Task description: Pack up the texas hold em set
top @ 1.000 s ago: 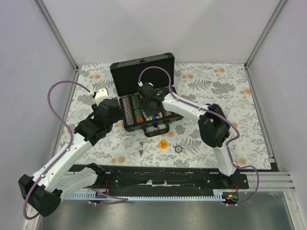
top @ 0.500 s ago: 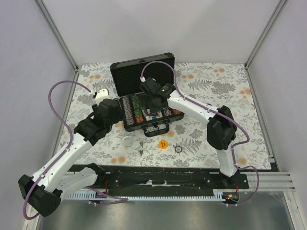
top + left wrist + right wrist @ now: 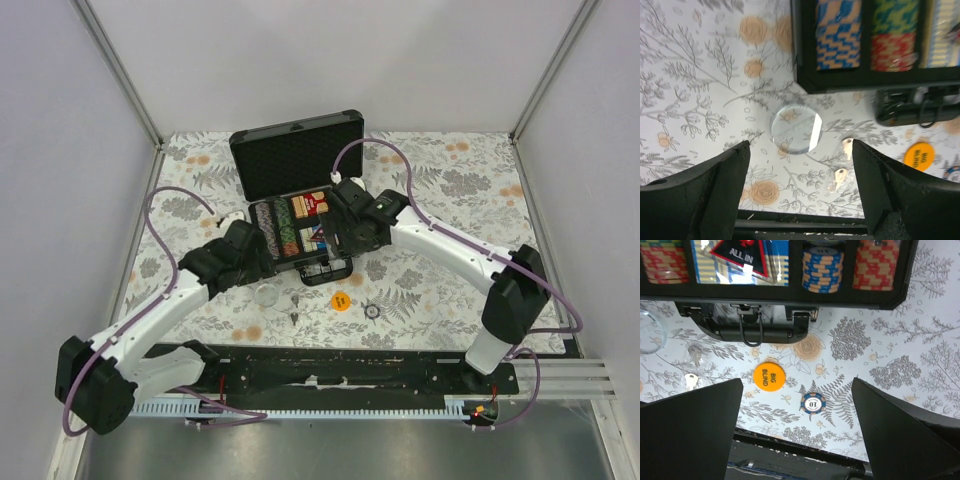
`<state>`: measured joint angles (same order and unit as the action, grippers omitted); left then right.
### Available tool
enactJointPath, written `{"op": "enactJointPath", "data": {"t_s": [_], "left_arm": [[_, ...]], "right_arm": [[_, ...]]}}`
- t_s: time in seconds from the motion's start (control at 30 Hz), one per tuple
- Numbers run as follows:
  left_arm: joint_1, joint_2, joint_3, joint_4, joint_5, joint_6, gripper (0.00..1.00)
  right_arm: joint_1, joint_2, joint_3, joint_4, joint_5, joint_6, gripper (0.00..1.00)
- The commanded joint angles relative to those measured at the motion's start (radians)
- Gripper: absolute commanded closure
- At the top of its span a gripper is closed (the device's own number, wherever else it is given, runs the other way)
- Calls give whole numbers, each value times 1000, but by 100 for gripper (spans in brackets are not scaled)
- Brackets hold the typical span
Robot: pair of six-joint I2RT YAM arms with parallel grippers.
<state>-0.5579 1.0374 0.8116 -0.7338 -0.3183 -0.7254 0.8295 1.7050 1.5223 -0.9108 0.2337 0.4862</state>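
Note:
The black case (image 3: 295,155) of the texas hold em set lies open in mid-table, lid propped up at the back. Rows of striped chips (image 3: 285,232) and a red card deck (image 3: 312,204) fill its tray. My left gripper (image 3: 258,262) hangs open over the case's near left corner (image 3: 805,75), with nothing between its fingers (image 3: 715,190). A clear round disc (image 3: 795,128) lies below it. My right gripper (image 3: 345,238) stands open above the case's front edge (image 3: 790,296). An orange BIG BLIND button (image 3: 768,376) and a blue chip (image 3: 812,403) lie loose on the table under it.
Two small keys (image 3: 842,165) lie between the clear disc and the orange button (image 3: 341,300). The case handle (image 3: 752,330) sticks out toward the near side. A red and black ALL IN marker (image 3: 737,255) rests inside the tray. Grey walls close in the flowered tabletop (image 3: 450,190).
The right gripper has drawn back out of the tray toward the case's front edge and opened wider. The left arm has swung nearer and rightward to the case's front left corner, opening wider too.

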Motion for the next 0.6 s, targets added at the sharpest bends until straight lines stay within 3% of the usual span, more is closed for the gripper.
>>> {"op": "enactJointPath", "data": {"t_s": [0.0, 0.57], "left_arm": [[0, 58, -46, 10, 79, -77, 11], [0, 214, -225, 284, 131, -114, 12]], "right_arm": [[2, -83, -54, -11, 33, 61, 2], [-6, -169, -307, 171, 47, 42, 2]]}}
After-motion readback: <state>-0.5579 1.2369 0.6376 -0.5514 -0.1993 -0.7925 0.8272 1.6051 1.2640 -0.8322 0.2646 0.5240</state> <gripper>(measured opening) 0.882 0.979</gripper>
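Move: Beneath the left hand, about 12 cm down, lies the clear disc, 1 cm ahead and 1 cm to the right. The case's near-left corner is 6 cm ahead, 2 cm right; the two keys lie 8 cm right, one 1 cm back, the other 6 cm back. From the right hand, the small chip is 8 cm back, 2 cm right and 14 cm down, with the orange Big Blind button 5 cm back and 5 cm left. Sinking about 9 cm onto the clear disc's spot, the open left hand first also draws back some 2 cm, then edges slightly right, its fingers tipping some 15 degrees nearer to straight down. The right hand, fingers wide open, goes away from the case towards the small chip, down about 4 cm, right nearly as far and back a little less, sinking mostly late on. ##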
